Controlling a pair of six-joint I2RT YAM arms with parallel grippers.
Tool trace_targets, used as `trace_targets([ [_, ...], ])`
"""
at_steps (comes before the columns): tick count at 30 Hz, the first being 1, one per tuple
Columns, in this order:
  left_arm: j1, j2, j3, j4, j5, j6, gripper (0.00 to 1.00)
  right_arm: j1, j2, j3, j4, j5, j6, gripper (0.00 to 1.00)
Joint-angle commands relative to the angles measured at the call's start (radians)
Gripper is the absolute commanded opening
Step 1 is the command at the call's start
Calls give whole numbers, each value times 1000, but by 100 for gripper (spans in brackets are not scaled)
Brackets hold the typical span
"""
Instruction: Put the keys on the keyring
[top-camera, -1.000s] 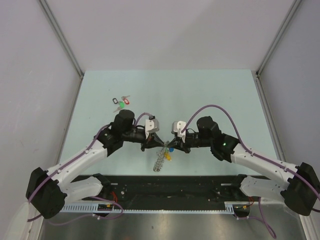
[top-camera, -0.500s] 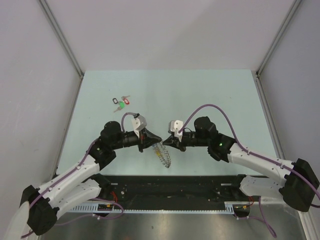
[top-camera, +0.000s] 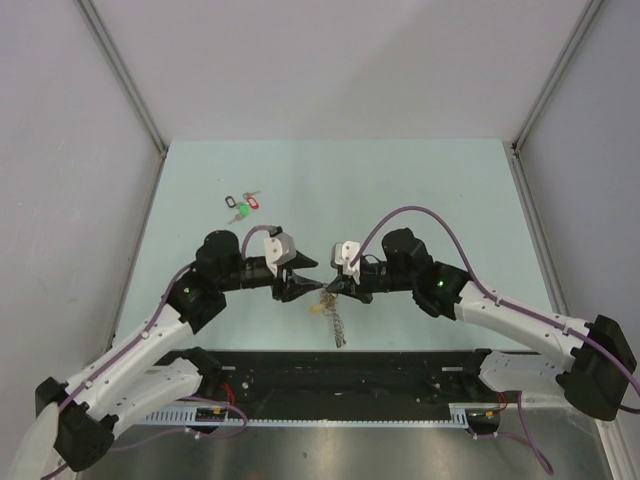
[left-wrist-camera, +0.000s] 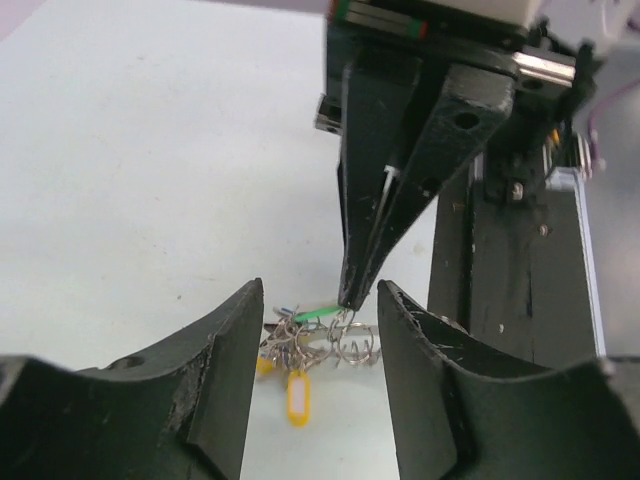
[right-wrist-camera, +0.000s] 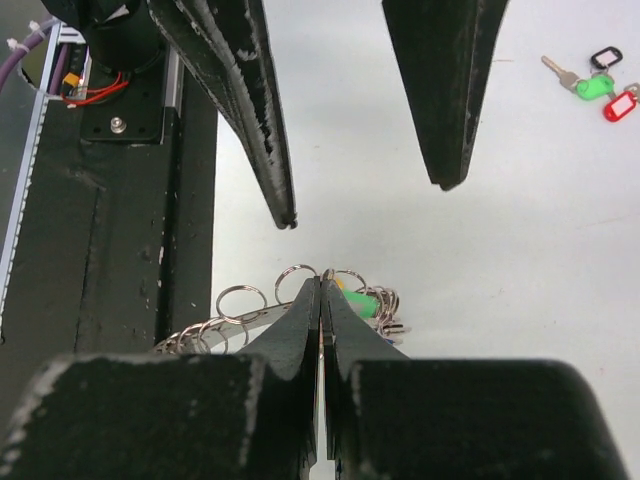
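Note:
My right gripper (top-camera: 326, 291) is shut on the keyring (top-camera: 336, 322), a grey coil of wire loops that hangs from its tips above the table's near middle. In the right wrist view the pinched fingertips (right-wrist-camera: 321, 282) hold one loop of the keyring (right-wrist-camera: 240, 300). A green-tagged key (left-wrist-camera: 318, 313) and a blue tag (left-wrist-camera: 286, 310) cluster against the keyring (left-wrist-camera: 355, 343), with a yellow tag (left-wrist-camera: 297, 397) dangling below. I cannot tell whether the keys are threaded on the coil. My left gripper (left-wrist-camera: 320, 295) stands open on either side of the cluster, touching nothing.
A bunch of three keys tagged black, red and green (top-camera: 243, 205) lies on the pale green table (top-camera: 420, 190) at the back left. The black base rail (top-camera: 350, 375) runs along the near edge, right under the hanging coil.
My left gripper has opened and let go of the keyring, backing slightly left. The coil now hangs from the right gripper alone, which stayed shut and shifted a little left.

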Motion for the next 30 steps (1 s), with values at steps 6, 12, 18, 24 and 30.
trace_targets([
  [6, 4, 201, 187, -352, 202, 387, 47, 3, 5, 62, -54, -38, -61, 0],
  [12, 4, 292, 241, -427, 238, 458, 38, 5, -4, 62, -68, -53, -70, 0],
  [18, -16, 365, 240, -436, 282, 460, 35, 6, -9, 62, -74, -62, -72, 0],
  [24, -23, 387, 223, -407, 325, 448, 34, 8, -12, 60, -74, -64, -70, 0],
  [30, -42, 414, 217, -410, 325, 446, 33, 11, -12, 62, -71, -59, -69, 0],
])
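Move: The keyring's top edge, pinched in the right fingertips, is about 5 cm below the open left hand, 3 cm to its right and 1 cm back. From the left hand, the yellow key tag hangs some 9 cm down and 1 cm right, level fore-and-aft; the green key tag lies 9 cm down, 4 cm right and 1 cm ahead. For the right hand the edge is right at its fingertips. Left hand sinks about 7 cm, narrowing its fingers around the keyring's edge; the right, still pinching, sinks 2. ##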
